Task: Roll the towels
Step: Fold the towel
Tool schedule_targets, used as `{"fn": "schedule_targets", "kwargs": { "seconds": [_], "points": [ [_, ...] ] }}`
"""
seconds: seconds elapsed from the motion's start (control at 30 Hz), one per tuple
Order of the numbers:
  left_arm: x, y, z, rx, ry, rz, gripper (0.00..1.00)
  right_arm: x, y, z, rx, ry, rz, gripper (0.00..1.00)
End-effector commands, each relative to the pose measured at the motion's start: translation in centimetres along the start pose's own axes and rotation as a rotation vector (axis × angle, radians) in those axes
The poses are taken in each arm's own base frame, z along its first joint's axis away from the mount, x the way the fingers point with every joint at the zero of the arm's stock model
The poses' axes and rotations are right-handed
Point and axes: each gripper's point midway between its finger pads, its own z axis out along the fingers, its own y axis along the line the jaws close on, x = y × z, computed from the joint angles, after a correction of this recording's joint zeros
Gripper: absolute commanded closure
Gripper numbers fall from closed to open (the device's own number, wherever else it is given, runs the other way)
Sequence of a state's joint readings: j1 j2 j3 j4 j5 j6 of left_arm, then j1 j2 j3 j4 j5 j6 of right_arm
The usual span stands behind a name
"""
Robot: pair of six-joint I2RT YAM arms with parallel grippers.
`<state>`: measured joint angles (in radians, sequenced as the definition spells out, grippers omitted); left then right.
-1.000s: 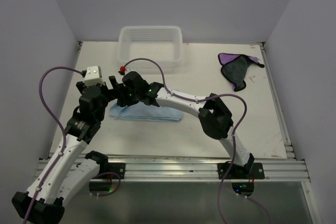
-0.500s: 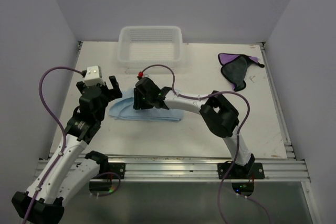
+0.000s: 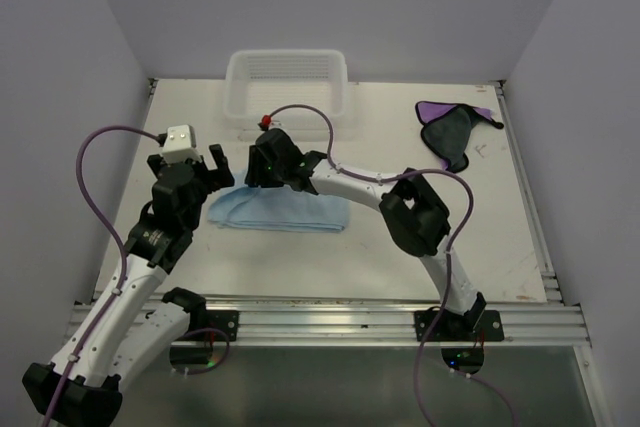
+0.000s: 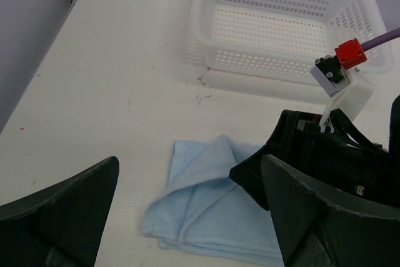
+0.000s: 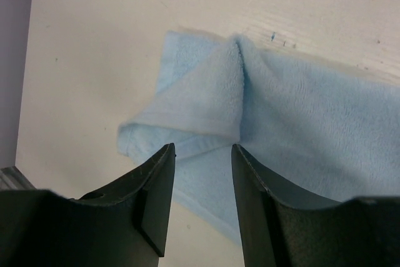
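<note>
The light blue towel [image 3: 285,213] lies flat, folded into a long strip, at the table's left middle. Its left corner is turned over [image 5: 200,101] [image 4: 215,167]. My right gripper [image 3: 256,177] [image 5: 203,151] hovers just above that turned corner, open, with nothing between its fingers. My left gripper [image 3: 188,165] [image 4: 189,161] stands wide open just left of the towel's left end, holding nothing. The purple towel with its dark side up [image 3: 453,131] lies crumpled at the far right.
A white perforated basket [image 3: 238,97] [image 4: 206,35] stands at the back, just beyond both grippers. The right arm's wrist [image 4: 331,154] crowds the left gripper's right side. Purple cables loop over both arms.
The right gripper has drawn back to the right and toward the basket, away from the left gripper, leaving the blue towel's left corner folded over. The left arm has barely moved.
</note>
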<state>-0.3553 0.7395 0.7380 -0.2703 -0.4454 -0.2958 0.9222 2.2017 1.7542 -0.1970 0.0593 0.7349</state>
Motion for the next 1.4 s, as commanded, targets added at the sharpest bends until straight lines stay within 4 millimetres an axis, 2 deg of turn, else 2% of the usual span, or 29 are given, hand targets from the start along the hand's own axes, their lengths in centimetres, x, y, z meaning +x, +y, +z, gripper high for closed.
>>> {"fn": "schedule_targets", "kwargs": {
  "seconds": [0.0,0.23,0.6,0.87,1.0,1.37],
  "points": [
    [-2.4,-1.1,-0.2,0.039,-0.067,-0.039,0.0,-1.7,0.3,1.2,-0.022,-0.03,0.0,0.55],
    [-2.5,-1.3,-0.2,0.046,-0.066,-0.035,0.0,-1.3,0.7,2.5,-0.033,-0.007,0.01,0.55],
    [-2.5,-1.6,-0.2,0.057,-0.065,-0.034,0.0,-1.9,3.4,3.5,-0.146,-0.012,0.091,0.53],
    [-2.3,-1.9,-0.2,0.069,-0.063,-0.028,0.0,-2.0,4.9,5.7,-0.206,-0.004,0.149,0.53],
    [-2.3,-2.0,-0.2,0.07,-0.062,-0.023,0.0,-2.8,5.4,6.2,-0.209,-0.018,0.144,0.53],
    [-2.2,-1.9,0.1,0.058,-0.058,-0.019,0.01,-8.9,8.5,4.2,-0.371,-0.175,0.207,0.5]
  ]
}}
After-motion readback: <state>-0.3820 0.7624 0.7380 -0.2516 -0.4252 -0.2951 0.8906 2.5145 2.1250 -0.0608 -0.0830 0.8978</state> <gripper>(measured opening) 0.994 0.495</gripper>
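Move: The loose flap turned over at the towel's left end lies about 5 cm to the left of my half-open right fingers, some 1 cm ahead and 5 cm below them. The towel's middle is roughly 7 cm to their right, 2 cm back and just as low; the white basket stands about 28 cm ahead and 7 cm right. From my idle left hand, the flap is around 8 cm ahead, 2 cm right and 19 cm down. My right hand dips about 3 cm towards the towel while edging forward, then sweeps about 7 cm left and a little further forward across the turned-over flap to spread it, lifting slightly, dipping again and rising back to starting height over the far-left corner. The fingers stay half open as the wrist rolls some 15 degrees, its left side rising. ##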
